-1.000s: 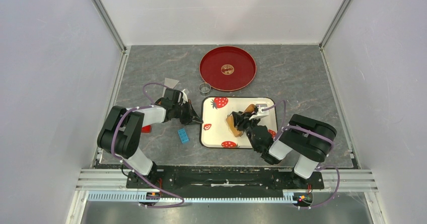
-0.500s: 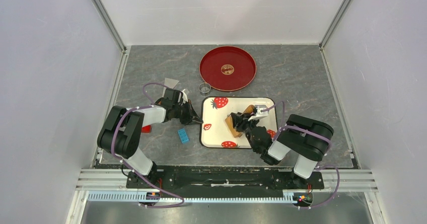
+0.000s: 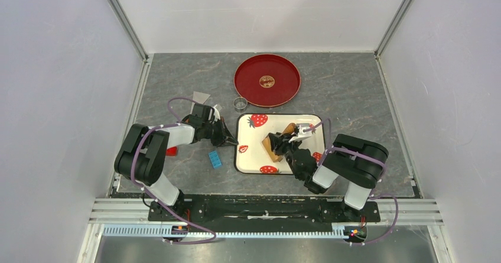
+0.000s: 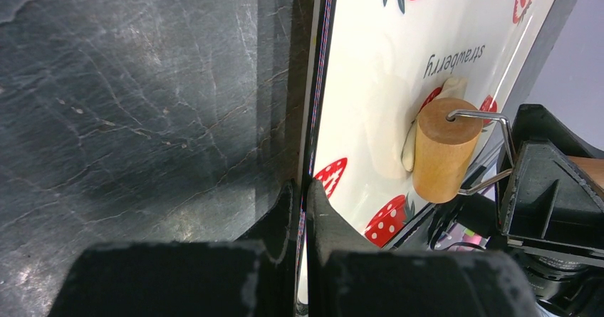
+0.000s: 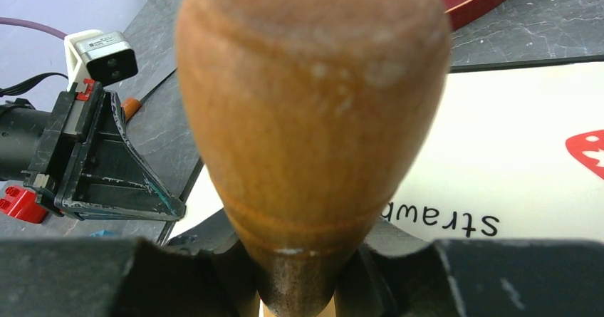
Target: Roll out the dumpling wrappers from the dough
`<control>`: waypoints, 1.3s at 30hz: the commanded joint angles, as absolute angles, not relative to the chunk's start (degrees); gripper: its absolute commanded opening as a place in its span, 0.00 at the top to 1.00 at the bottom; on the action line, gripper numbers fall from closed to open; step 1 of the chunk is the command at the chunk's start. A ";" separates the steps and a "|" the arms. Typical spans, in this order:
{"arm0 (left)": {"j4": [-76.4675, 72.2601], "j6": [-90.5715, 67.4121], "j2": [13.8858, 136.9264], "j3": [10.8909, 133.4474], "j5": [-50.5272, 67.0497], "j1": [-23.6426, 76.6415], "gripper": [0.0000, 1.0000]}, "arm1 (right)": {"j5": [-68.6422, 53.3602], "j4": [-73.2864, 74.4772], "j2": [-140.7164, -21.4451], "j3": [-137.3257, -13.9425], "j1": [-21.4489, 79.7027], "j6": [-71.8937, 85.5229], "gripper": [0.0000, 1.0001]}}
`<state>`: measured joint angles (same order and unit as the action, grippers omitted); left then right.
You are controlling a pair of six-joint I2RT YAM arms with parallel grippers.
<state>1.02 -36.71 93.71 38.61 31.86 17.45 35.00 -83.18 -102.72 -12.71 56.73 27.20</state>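
Observation:
A white strawberry-print board [image 3: 254, 134] lies mid-table. My left gripper [image 3: 232, 140] is shut on its thin left edge; in the left wrist view the jaws [image 4: 305, 189] pinch that edge. My right gripper [image 3: 285, 143] is shut on the wooden handle [image 5: 313, 117] of a small roller. The roller's barrel [image 4: 445, 149], on a wire frame, rests on the board over a pale cream piece of dough [image 4: 409, 152]. Another bit of dough [image 4: 454, 87] pokes out behind the barrel. No finished dumpling wrappers show; the dough's shape is mostly hidden by the roller.
A round red tray [image 3: 283, 91] with a small gold-brown mark at its centre sits behind the board. A metal ring [image 3: 240, 103] stands off the board's back left corner. A blue brick [image 3: 215, 159] and a red piece [image 3: 171, 151] lie near the left arm.
My right arm has eased slightly left and toward the near edge with the roller in its grip. The left gripper has stayed on the board's edge.

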 commanded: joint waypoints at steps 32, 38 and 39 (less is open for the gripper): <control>5.26 -36.43 98.26 36.28 21.64 17.49 0.98 | 23.90 -28.74 -90.96 -30.26 60.62 9.04 1.00; 5.19 -36.36 98.50 36.27 21.71 17.46 0.98 | 25.55 -28.89 -85.22 -34.14 60.22 9.26 1.00; 5.19 -36.31 98.45 36.29 21.71 17.40 0.98 | 26.85 -28.33 -84.18 -34.44 59.76 9.98 1.00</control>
<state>0.78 -36.73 94.11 38.63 32.62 17.17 23.94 -33.65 -88.27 -31.66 60.51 10.72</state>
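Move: The right hand holds the roller, its wooden cylinder about 3 cm back, 1 cm left and 3 cm below, lying on the dough. The dough's middle is some 2 cm back, 1 cm right and 5 cm below this hand. On the tray, the left strawberry print is about 10 cm left and 3 cm back, the bottom one 9 cm back and 2 cm left. From the left hand, the dough is about 13 cm right, 1 cm back, level. Sweep the right gripper, keeping its hold on the roller's handle, about 7 cm left and slightly back towards the tray's left edge, slowly then faster. After a slight dip, raise it some 2 cm, tilting its left side down about 25 degrees and turning it counter-clockwise, and ease back right 1 cm. Keep the left fingers still on the tray's left edge. ##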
